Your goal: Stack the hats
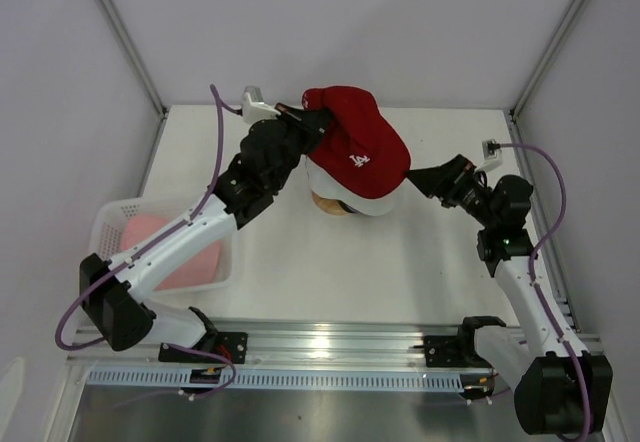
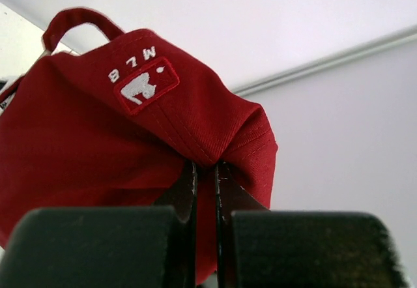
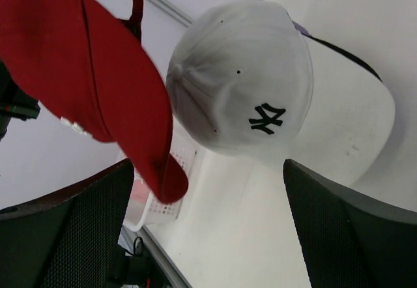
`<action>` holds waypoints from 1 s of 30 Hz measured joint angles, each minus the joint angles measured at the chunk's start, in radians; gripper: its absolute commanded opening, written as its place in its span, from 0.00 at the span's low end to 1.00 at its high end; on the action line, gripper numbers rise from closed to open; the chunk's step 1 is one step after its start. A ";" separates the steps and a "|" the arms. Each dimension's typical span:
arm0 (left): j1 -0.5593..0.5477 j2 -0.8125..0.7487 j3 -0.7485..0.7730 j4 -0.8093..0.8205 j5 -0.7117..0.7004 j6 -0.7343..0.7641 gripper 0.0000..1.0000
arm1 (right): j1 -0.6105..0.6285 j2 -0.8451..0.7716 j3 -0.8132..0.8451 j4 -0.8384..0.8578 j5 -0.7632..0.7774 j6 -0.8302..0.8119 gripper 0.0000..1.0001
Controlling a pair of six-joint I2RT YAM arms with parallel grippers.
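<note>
A red hat [image 1: 355, 142] with a white logo hangs tilted above the stack, its brim toward the right. My left gripper [image 1: 306, 120] is shut on the fabric at its back edge, and the left wrist view shows the red hat [image 2: 130, 138] pinched between the closed fingers of the left gripper [image 2: 205, 177]. Below it a white hat [image 3: 247, 86] with a black NY logo sits on the wooden stand [image 1: 330, 208]; a lavender sliver [image 3: 298, 28] shows under it. My right gripper [image 1: 415, 178] stands open just right of the stack, nothing between its fingers [image 3: 352, 229]. A flat pink thing [image 1: 165, 252] lies in the basket.
The white mesh basket [image 1: 115, 217] stands at the left, beside the left arm. Walls and frame posts close the table at the back and sides. The rail with the arm bases runs along the near edge.
</note>
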 measured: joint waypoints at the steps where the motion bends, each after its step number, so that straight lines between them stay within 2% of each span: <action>1: -0.006 0.013 0.011 -0.004 -0.016 -0.016 0.01 | 0.002 -0.007 -0.024 0.021 -0.002 0.013 0.99; 7: -0.031 0.085 0.080 -0.042 -0.064 -0.097 0.01 | 0.064 -0.025 -0.077 0.172 -0.009 0.086 0.99; 10: -0.043 0.109 0.097 -0.060 -0.074 -0.124 0.01 | 0.101 -0.017 -0.077 0.239 -0.010 0.111 0.91; 11: -0.046 0.114 0.098 -0.067 -0.077 -0.133 0.01 | 0.114 -0.008 -0.077 0.263 -0.010 0.121 0.85; 12: -0.049 0.119 0.100 -0.073 -0.079 -0.141 0.01 | 0.123 0.002 -0.077 0.283 -0.010 0.129 0.73; 14: -0.051 0.123 0.102 -0.082 -0.083 -0.154 0.01 | 0.134 0.022 -0.077 0.303 -0.010 0.143 0.55; 15: -0.051 0.124 0.102 -0.084 -0.085 -0.157 0.01 | 0.135 0.029 -0.077 0.307 -0.010 0.145 0.37; 16: -0.051 0.124 0.102 -0.086 -0.088 -0.157 0.01 | 0.136 0.038 -0.076 0.309 -0.010 0.150 0.31; 17: -0.051 0.124 0.102 -0.085 -0.089 -0.154 0.01 | 0.137 0.043 -0.075 0.304 -0.010 0.154 0.19; 19: -0.051 0.124 0.100 -0.079 -0.087 -0.130 0.02 | 0.137 0.047 -0.064 0.284 -0.007 0.151 0.10; 20: -0.051 0.123 0.094 -0.055 -0.079 -0.095 0.04 | 0.137 0.047 -0.050 0.261 -0.004 0.152 0.00; 24: -0.052 0.102 0.036 0.070 -0.019 0.101 0.08 | 0.117 0.055 0.013 0.209 -0.019 0.164 0.00; 26: -0.053 0.090 0.033 0.082 -0.008 0.201 0.13 | 0.081 0.077 0.029 0.225 -0.063 0.207 0.00; 29: -0.054 0.065 0.034 0.078 0.003 0.347 0.31 | 0.041 0.131 0.043 0.261 -0.115 0.272 0.00; 30: -0.054 0.056 0.034 0.072 0.007 0.394 0.52 | 0.035 0.159 0.054 0.270 -0.137 0.295 0.00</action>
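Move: The red hat hangs from the left fingers by its back. Its middle is about 10 cm to the left of the empty right hand, 3 cm farther out and 6 cm higher, the brim's near end reaching almost to the open fingers. The white hat it is to cover lies about 5 cm right of the left hand, 2 cm back and 18 cm below; from the right hand that is some 13 cm left, 4 cm ahead and 7 cm down. The red hat's brim end is met from the right: the right hand goes about 5 cm left, up and slightly back, pinches it from wide open, then carries on forward and a little up. The left hand brings the hat some 3 cm right and 2 cm down, rises again, rolls its left side up about 20 degrees and begins opening its fingers. ##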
